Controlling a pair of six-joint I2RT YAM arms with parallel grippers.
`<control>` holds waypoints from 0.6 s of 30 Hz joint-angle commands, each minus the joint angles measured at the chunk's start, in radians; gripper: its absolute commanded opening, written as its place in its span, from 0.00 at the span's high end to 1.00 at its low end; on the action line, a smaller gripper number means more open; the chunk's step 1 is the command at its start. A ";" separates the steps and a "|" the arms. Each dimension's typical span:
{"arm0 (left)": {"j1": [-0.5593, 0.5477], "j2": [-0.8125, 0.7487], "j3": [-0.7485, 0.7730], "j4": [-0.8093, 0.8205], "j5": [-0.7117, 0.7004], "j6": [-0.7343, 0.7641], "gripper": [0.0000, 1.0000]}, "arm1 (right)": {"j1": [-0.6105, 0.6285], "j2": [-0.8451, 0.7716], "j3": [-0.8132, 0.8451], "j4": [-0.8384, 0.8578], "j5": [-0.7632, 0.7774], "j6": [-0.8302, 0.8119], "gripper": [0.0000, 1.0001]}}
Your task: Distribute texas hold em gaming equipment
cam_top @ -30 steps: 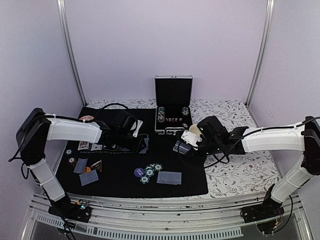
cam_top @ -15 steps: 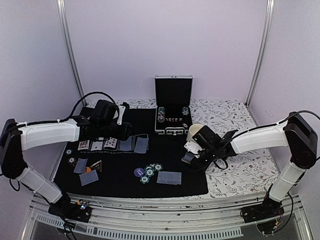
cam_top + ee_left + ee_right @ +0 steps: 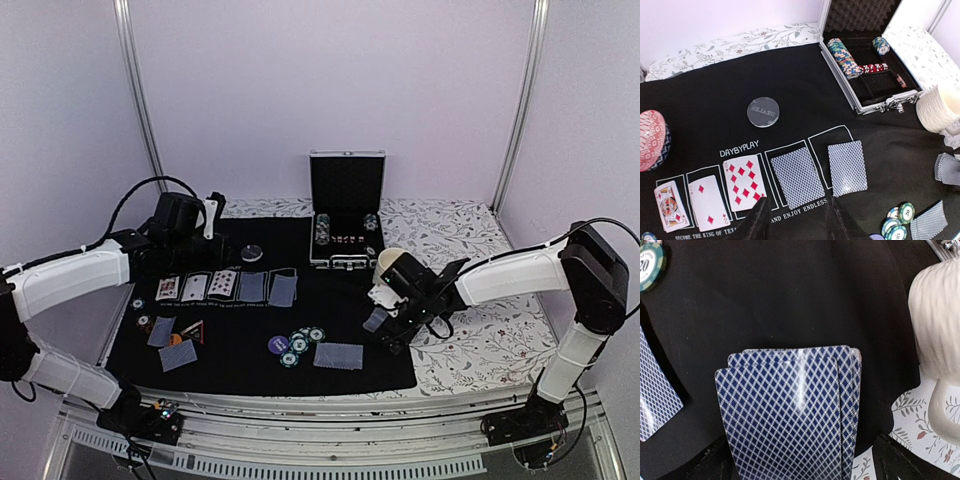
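Observation:
Five cards lie in the mat's printed row: three face up and two blue-backed, one beside the other. My left gripper hovers over the near edge of that row, open with nothing between its fingers. A clear dealer button rests behind the row. The blue-backed deck is held just above the black mat between the widely spread fingers of my right gripper. Green-and-white chips, a purple button and loose cards sit near the front.
An open metal chip case stands at the back centre. The cream mug is close to the right of the deck, at the mat's edge. More cards, chips and an orange button lie front left. A red patterned bowl sits far left.
My left arm has pulled back to the left. My right gripper has moved down beside the mug with the deck still in its jaws.

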 commanded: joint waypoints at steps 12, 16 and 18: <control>0.270 -0.202 -0.024 0.082 -0.040 0.075 0.38 | -0.071 -0.354 0.184 0.054 -0.256 -0.157 0.01; 0.427 -0.222 -0.056 0.184 -0.080 0.075 0.35 | -0.327 -0.531 0.096 0.372 -0.308 -0.062 0.01; 0.510 -0.222 -0.078 0.246 -0.133 0.069 0.27 | -0.477 -0.599 0.028 0.496 -0.294 0.005 0.01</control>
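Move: The deck of cards just set down lies right at the open right fingers, about 3 cm ahead, 1 cm left and 1 cm below them. From that hand the white mug stands roughly 13 cm ahead and 1 cm to the right. The pair of cards is some 10 cm left and 4 cm back, and the chip pile about 18 cm left and level. From the left hand the deck is around 34 cm right, 6 cm back and 17 cm down. Up and away from the deck, the right hand climbs about 28 cm, slowly at first and then fast, easing some 7 cm forward late on. Its wrist swings the down-pointing fingers up towards forward and rolls its left side up; the gripper stays wide open. The empty left hand sweeps left about 16 cm while rising, turning outward and opening further. ##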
